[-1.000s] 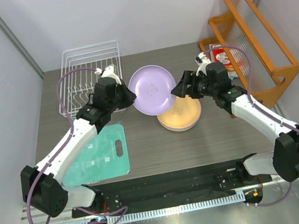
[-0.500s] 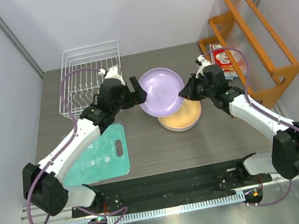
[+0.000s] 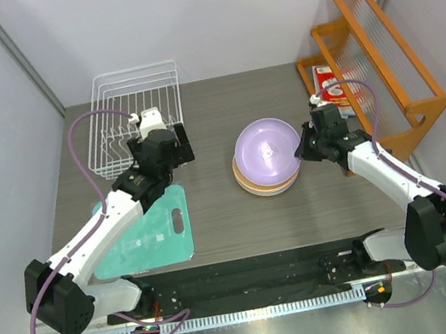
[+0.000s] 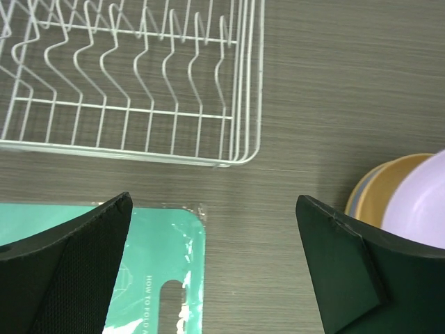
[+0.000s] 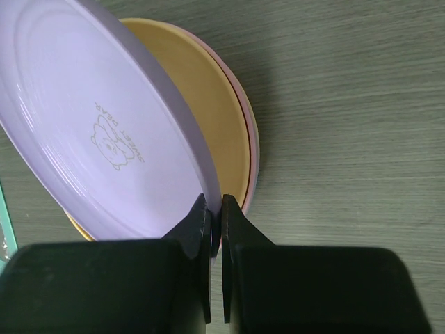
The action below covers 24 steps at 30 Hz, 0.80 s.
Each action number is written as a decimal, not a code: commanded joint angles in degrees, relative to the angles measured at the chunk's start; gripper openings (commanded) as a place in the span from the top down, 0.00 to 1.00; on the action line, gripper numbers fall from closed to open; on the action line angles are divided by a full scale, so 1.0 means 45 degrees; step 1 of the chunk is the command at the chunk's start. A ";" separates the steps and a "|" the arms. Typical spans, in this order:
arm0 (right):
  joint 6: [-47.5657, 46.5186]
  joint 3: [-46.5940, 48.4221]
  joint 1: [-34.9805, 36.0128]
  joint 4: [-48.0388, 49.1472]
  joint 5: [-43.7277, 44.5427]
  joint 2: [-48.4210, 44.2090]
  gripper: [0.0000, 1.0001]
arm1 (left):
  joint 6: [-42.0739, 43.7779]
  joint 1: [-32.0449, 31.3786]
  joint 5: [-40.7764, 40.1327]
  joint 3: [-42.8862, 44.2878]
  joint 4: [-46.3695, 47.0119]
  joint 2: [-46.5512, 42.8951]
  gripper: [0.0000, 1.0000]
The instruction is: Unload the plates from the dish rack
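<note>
A lavender plate [image 3: 267,151] [image 5: 97,125] hangs tilted just over the stack of plates [image 3: 259,185] [image 5: 233,132] at mid-table. My right gripper [image 3: 301,151] [image 5: 215,209] is shut on the lavender plate's right rim. The stack shows a yellow-orange plate on top with a pink rim under it. The white wire dish rack [image 3: 137,113] [image 4: 132,76] stands at the back left with no plate showing in it. My left gripper [image 3: 177,144] [image 4: 212,271] is open and holds nothing, between the rack and the stack, above the teal mat's corner.
A teal cutting mat [image 3: 148,230] [image 4: 156,278] lies near the front left. An orange wooden shelf rack [image 3: 376,53] stands at the back right, with a red-and-white box [image 3: 332,87] beside it, close behind my right arm.
My left gripper let go of the lavender plate and drew back left toward the rack. My right gripper closed on the plate's rim and carried it right and down over the stack.
</note>
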 commanded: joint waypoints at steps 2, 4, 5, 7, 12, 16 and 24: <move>-0.0286 0.0119 -0.0020 0.0147 -0.0429 0.0136 0.96 | 0.0385 -0.0024 -0.1114 -0.0292 0.0108 -0.0200 0.01; -0.0363 0.0197 -0.0020 0.0147 -0.0836 0.0429 0.94 | 0.0250 -0.0024 -0.1133 -0.0293 0.0030 -0.0122 0.01; -0.0441 0.0255 -0.0020 0.0147 -0.0917 0.0565 0.92 | 0.0229 -0.0024 -0.1094 -0.0312 -0.0009 -0.0083 0.01; -0.0500 0.0314 -0.0020 0.0147 -0.1247 0.0761 0.81 | 0.0190 -0.0005 -0.1035 -0.0312 -0.0010 -0.0025 0.01; -0.0813 0.0432 -0.0020 0.0147 -0.1601 0.0918 0.59 | 0.0209 -0.0005 -0.0996 -0.0254 0.0068 0.0210 0.01; -0.0969 0.0529 -0.0001 -0.0125 -0.0822 0.0413 0.47 | 0.0306 -0.0005 -0.0665 -0.0156 0.0244 0.0366 0.01; -0.0989 0.0804 -0.0001 -0.0638 0.4250 -0.1775 0.36 | 0.0327 -0.0005 -0.0273 0.0683 -0.0439 0.1069 0.00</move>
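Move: The lavender plate is held by its rim in the right hand, tilted, its middle about 8 cm left of the hand and 3 cm ahead. The plate stack it goes onto has its middle about 9 cm to the left, 1 cm ahead and 5 cm below. Right of the hand lie the red box, 11 cm over and 14 cm ahead, and the wooden rack, 20 cm over and 13 cm ahead. From the left hand the stack is some 26 cm right, 4 cm back and 15 cm lower. The lavender plate, still gripped by its right-hand rim, is lowered about 2.5 cm onto the stack by the right hand, which drifts slightly left while its fingers open wide and let go of the rim. That hand then backs off to the right and rises, some 3 cm each way. The left hand, empty and open, eases about 1 cm left, then sinks about 3 cm. ##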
